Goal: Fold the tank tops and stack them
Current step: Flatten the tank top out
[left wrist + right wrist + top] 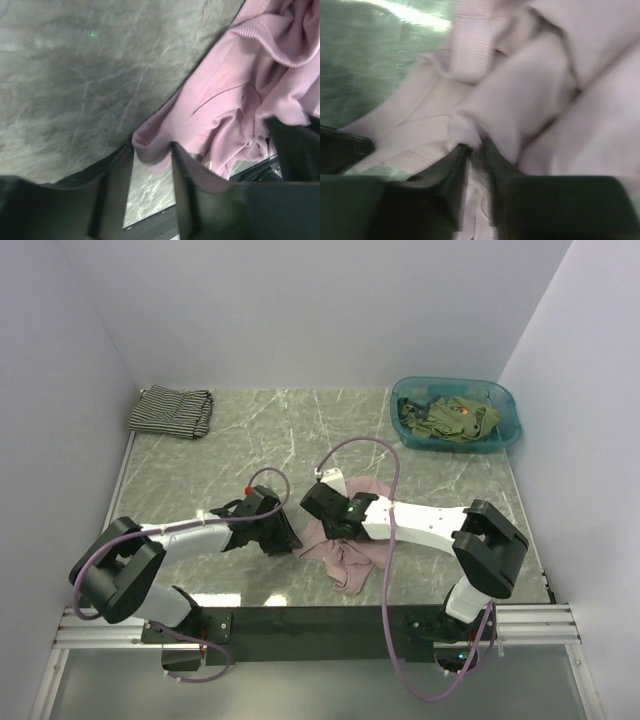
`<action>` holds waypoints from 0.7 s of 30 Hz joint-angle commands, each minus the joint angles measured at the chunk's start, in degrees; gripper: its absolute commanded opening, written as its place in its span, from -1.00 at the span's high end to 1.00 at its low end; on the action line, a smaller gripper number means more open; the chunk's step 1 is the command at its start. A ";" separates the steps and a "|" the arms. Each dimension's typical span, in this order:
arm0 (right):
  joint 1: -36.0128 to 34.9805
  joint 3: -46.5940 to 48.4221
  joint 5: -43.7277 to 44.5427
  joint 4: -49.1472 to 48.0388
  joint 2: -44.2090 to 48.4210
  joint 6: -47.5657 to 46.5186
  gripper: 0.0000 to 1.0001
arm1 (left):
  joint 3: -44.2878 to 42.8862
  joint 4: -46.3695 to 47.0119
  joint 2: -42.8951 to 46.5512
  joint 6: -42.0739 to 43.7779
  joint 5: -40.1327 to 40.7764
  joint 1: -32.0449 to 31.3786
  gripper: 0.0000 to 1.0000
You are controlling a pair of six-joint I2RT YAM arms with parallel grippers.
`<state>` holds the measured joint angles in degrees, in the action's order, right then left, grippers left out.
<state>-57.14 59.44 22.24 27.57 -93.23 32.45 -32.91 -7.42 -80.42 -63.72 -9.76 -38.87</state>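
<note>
The pink tank top [350,558] lies crumpled on the table's near middle. My left gripper [288,538] reaches its left edge. In the left wrist view the left gripper [152,147] has its jaws half closed, still apart, with a rolled corner of the pink tank top [240,90] between the tips. My right gripper [322,525] presses into the cloth from above. In the right wrist view the right gripper [476,145] is nearly closed, pinching a ribbed fold of the pink tank top [530,95]. A striped tank top [172,410] lies folded at the back left.
A teal basin [505,405] at the back right holds olive green tank tops [448,420]. White walls close in the marble table [260,440] on three sides. The black front rail [300,620] runs along the near edge.
</note>
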 commanded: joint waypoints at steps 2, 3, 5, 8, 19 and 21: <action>0.54 4.10 9.83 7.75 1.47 2.36 0.59 | -3.56 0.83 -2.89 0.26 0.88 -0.15 0.35; 0.72 4.37 10.19 8.19 1.82 2.36 0.61 | -4.79 0.65 -3.59 0.61 1.14 -0.06 0.43; 1.85 4.81 10.98 9.34 3.66 2.79 0.78 | -6.29 -1.10 -4.04 1.84 2.19 1.33 0.69; 4.48 4.46 12.04 11.36 8.21 2.97 0.92 | -8.49 -4.35 -3.17 4.65 2.81 7.28 0.98; 25.66 -0.99 7.56 9.26 23.45 -0.63 1.00 | -31.93 -13.67 -8.77 12.48 6.85 34.21 0.99; 27.69 -1.60 6.25 6.63 22.40 -1.24 1.00 | -40.34 -15.16 -15.60 13.36 7.56 34.21 0.99</action>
<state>-32.05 59.35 29.30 37.52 -69.73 32.93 -63.68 -20.14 -89.23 -53.36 -3.92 -4.16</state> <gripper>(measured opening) 0.045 0.031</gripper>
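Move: The tank top's left tip already sits between the half-open fingers of my left hand, about a centimetre below the hand point; the bunched middle is some 13 cm to its right and 4 cm ahead. The striped stack lies about 37 cm ahead and 36 cm left of that hand. From my right hand, the tank top's middle is about 5 cm to the right, level fore and aft and 2 cm below; the basket is roughly 33 cm ahead and 34 cm right. I shut both grippers, pinching the tank top's left tip with my left and a fold of the bunched cloth with my right, then pull the two apart. My left hand sweeps about 21 cm forward, 17 cm left and 10 cm up towards the striped stack, turning some 30 degrees counter-clockwise; my right goes 17 cm right, 12 cm up and a little forward, turning about as far clockwise. ##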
